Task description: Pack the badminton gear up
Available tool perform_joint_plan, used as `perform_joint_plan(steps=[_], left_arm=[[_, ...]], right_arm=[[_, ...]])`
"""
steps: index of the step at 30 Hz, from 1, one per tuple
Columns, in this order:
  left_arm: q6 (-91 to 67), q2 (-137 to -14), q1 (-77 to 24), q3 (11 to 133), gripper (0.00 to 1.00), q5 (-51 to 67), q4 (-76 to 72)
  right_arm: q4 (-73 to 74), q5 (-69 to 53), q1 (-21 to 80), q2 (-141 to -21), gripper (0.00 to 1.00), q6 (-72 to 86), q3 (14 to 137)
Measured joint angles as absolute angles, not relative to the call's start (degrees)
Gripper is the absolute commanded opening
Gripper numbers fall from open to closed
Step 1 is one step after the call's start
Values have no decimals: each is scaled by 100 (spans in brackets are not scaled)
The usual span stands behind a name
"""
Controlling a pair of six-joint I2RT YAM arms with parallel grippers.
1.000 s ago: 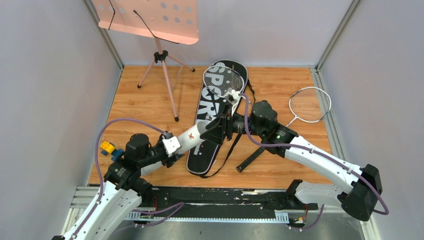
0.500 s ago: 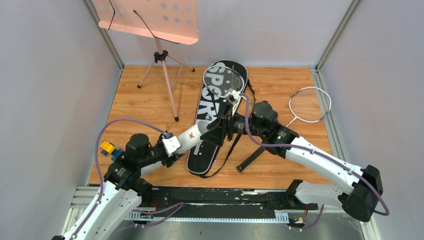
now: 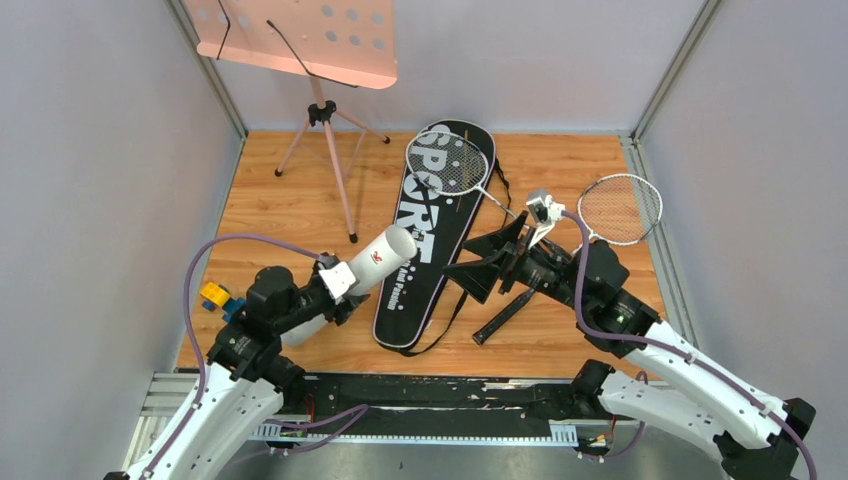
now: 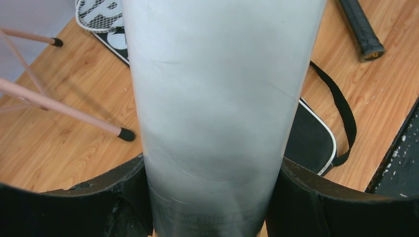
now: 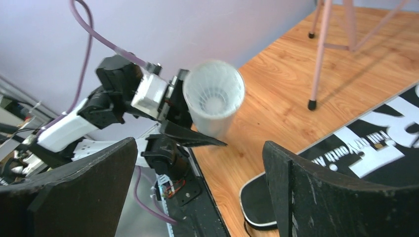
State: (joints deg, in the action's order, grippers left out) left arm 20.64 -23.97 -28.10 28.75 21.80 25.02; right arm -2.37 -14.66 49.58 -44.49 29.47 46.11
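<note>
My left gripper (image 3: 335,290) is shut on the long white tube (image 3: 380,258), which points up and to the right above the black SPORT bag (image 3: 425,215). In the left wrist view the tube (image 4: 217,98) fills the space between both fingers (image 4: 306,202). Its open mouth (image 5: 213,94) faces the right wrist camera, with white shuttlecock feathers showing inside. My right gripper (image 3: 483,262) hangs open and empty to the right of the tube, over the bag's strap. One racket (image 3: 447,163) lies on the bag. The other racket (image 3: 620,208) lies at the right, its black handle (image 3: 505,318) near the front.
A pink music stand (image 3: 300,40) on tripod legs (image 3: 335,170) stands at the back left. A small yellow and blue toy (image 3: 215,297) sits by the left arm. Grey walls close three sides, and a black rail (image 3: 450,400) runs along the near edge.
My right gripper has drawn back to the right, away from the tube's mouth, and opened wide. The left arm still holds the tube, now pulled slightly back and left.
</note>
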Motion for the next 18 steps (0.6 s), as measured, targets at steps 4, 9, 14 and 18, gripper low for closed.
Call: perform_joint_plan(steps=[4, 9, 14, 18], left_arm=[[1660, -2495, -2810, 2915, 62, 1754, 2401], [727, -3321, -2810, 3457, 64, 875, 2469], [-246, -5083, -2714, 4700, 67, -191, 2991], [-840, -6274, -2294, 5299, 74, -591, 3282]], right_arm=[[73, -1024, 4958, -4095, 100, 2954, 4274], [556, -692, 4958, -3802, 100, 2947, 4158], [729, -589, 4958, -3271, 100, 2947, 4003], [819, -521, 4958, -2912, 100, 2926, 3966]])
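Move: The left hand holds the white tube. The bare board it seems bound for lies about 14 cm ahead, 4 cm left and 18 cm below; at that level the stand's front foot is some 25 cm ahead and 2 cm right, and the bag's middle 25 cm ahead and 24 cm right. From the empty right hand, that board is roughly 17 cm ahead, 39 cm left and 35 cm below; the tube's mouth is 7 cm ahead, 20 cm left and 8 cm below. Keeping its grip round the tube, the left hand gathers speed forward, about 11 cm and some 5 cm left, towards the stand's front foot, starting to sink only at the end, while the wrist swings roughly 45 degrees counter-clockwise and tips the fingers downwards. The right hand, fingers staying wide open and empty, draws some 5 cm right, away from where the tube's mouth was, dipping about 4 cm and then rising slightly. ##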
